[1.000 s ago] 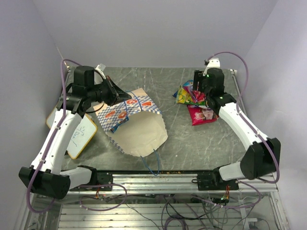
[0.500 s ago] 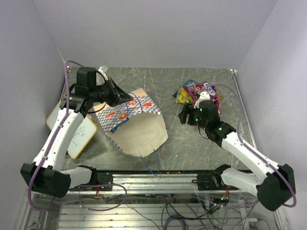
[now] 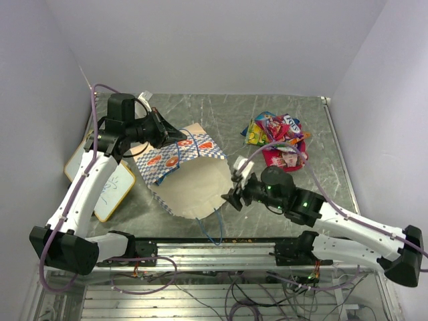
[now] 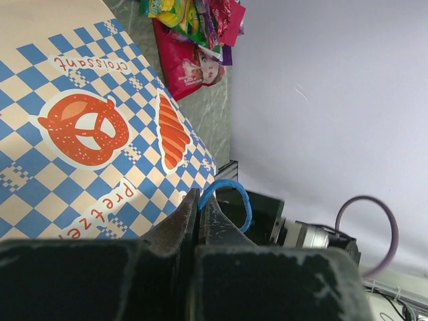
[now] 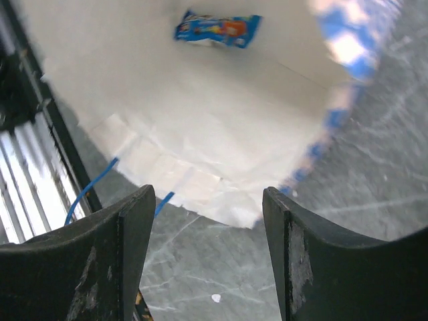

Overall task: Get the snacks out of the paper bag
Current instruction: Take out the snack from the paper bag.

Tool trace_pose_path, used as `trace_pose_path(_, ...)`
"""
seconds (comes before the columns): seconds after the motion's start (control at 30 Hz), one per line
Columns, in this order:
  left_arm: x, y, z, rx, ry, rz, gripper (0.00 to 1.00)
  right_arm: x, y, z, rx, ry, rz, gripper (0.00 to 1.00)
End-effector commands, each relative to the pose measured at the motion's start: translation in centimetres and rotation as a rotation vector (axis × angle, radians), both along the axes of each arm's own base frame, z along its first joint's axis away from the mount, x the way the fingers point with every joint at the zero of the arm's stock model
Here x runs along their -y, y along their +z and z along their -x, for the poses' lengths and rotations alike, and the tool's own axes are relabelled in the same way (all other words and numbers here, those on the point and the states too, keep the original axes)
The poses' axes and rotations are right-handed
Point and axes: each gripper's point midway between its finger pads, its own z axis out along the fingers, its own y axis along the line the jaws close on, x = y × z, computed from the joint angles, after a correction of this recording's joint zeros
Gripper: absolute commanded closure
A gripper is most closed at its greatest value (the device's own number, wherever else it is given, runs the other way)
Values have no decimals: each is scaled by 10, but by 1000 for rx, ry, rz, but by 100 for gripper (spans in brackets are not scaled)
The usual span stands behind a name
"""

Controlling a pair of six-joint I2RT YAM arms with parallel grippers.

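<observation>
The paper bag [image 3: 194,180] lies on its side with its cream mouth facing the near edge. My left gripper [image 3: 167,137] is shut on the bag's upper blue cord handle [image 4: 231,190], jaws [image 4: 199,200] pressed together and holding that side up. My right gripper [image 3: 232,196] hovers open just right of the bag's mouth, nothing between its fingers [image 5: 127,254]. In the right wrist view the gripper [image 5: 207,221] looks into the bag, where one blue snack packet [image 5: 217,28] lies deep inside. Several snacks [image 3: 277,140] are piled at the back right, and this pile [image 4: 194,40] also shows in the left wrist view.
A yellow-framed whiteboard [image 3: 110,187] lies at the left under my left arm. The bag's lower blue handle [image 3: 212,231] trails toward the metal rail [image 3: 221,244] at the near edge. Walls close in at the back and on both sides.
My right arm has swung from the snack pile at the back right down to the bag's mouth. The left gripper has kept its hold on the handle.
</observation>
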Motion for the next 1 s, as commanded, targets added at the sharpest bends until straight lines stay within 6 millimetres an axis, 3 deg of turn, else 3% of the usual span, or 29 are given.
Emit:
trace_pose_path(0.0, 0, 16, 0, 52, -23, 19, 93, -30, 20, 16, 234, 216, 72, 35)
trace_pose_path(0.23, -2, 17, 5, 44, -5, 26, 93, -91, 0, 24, 414, 360, 88, 34)
trace_pose_path(0.37, -3, 21, 6, 47, 1, 24, 93, -119, -13, 16, 508, 394, 124, 35)
trace_pose_path(0.5, -5, 19, 11, 33, 3, 4, 93, -130, -20, 3, 625, 380, 132, 42)
trace_pose_path(0.67, -5, 18, 20, 24, 5, 26, 93, -139, -52, -5, 683, 409, 192, 56)
trace_pose_path(0.97, -9, 18, 34, 19, 0, 15, 93, -154, -74, -49, 758, 406, 203, 58)
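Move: The blue snack lies inside the paper bag, about 20 cm to the right hand's left, 13 cm ahead and 14 cm below. The bag's middle is some 18 cm left and 13 cm ahead, its mouth facing this hand; the loose blue handle lies about 8 cm left and 5 cm back, and the snack pile 26 cm ahead and 19 cm right. From the left hand, still pinching the other handle, the snack is about 25 cm below, 3 cm back and 3 cm left. The right hand sweeps about 14 cm left into the mouth of the paper bag towards the blue snack, easing back a little at first, then dropping some 10 cm and finally pushing forward, while it rolls roughly 45 degrees counter-clockwise as seen from behind the hand and its fingers narrow from well open to less than half open, not yet on the snack. The left hand keeps its pinch on the blue handle and late on draws it slightly back and up. ##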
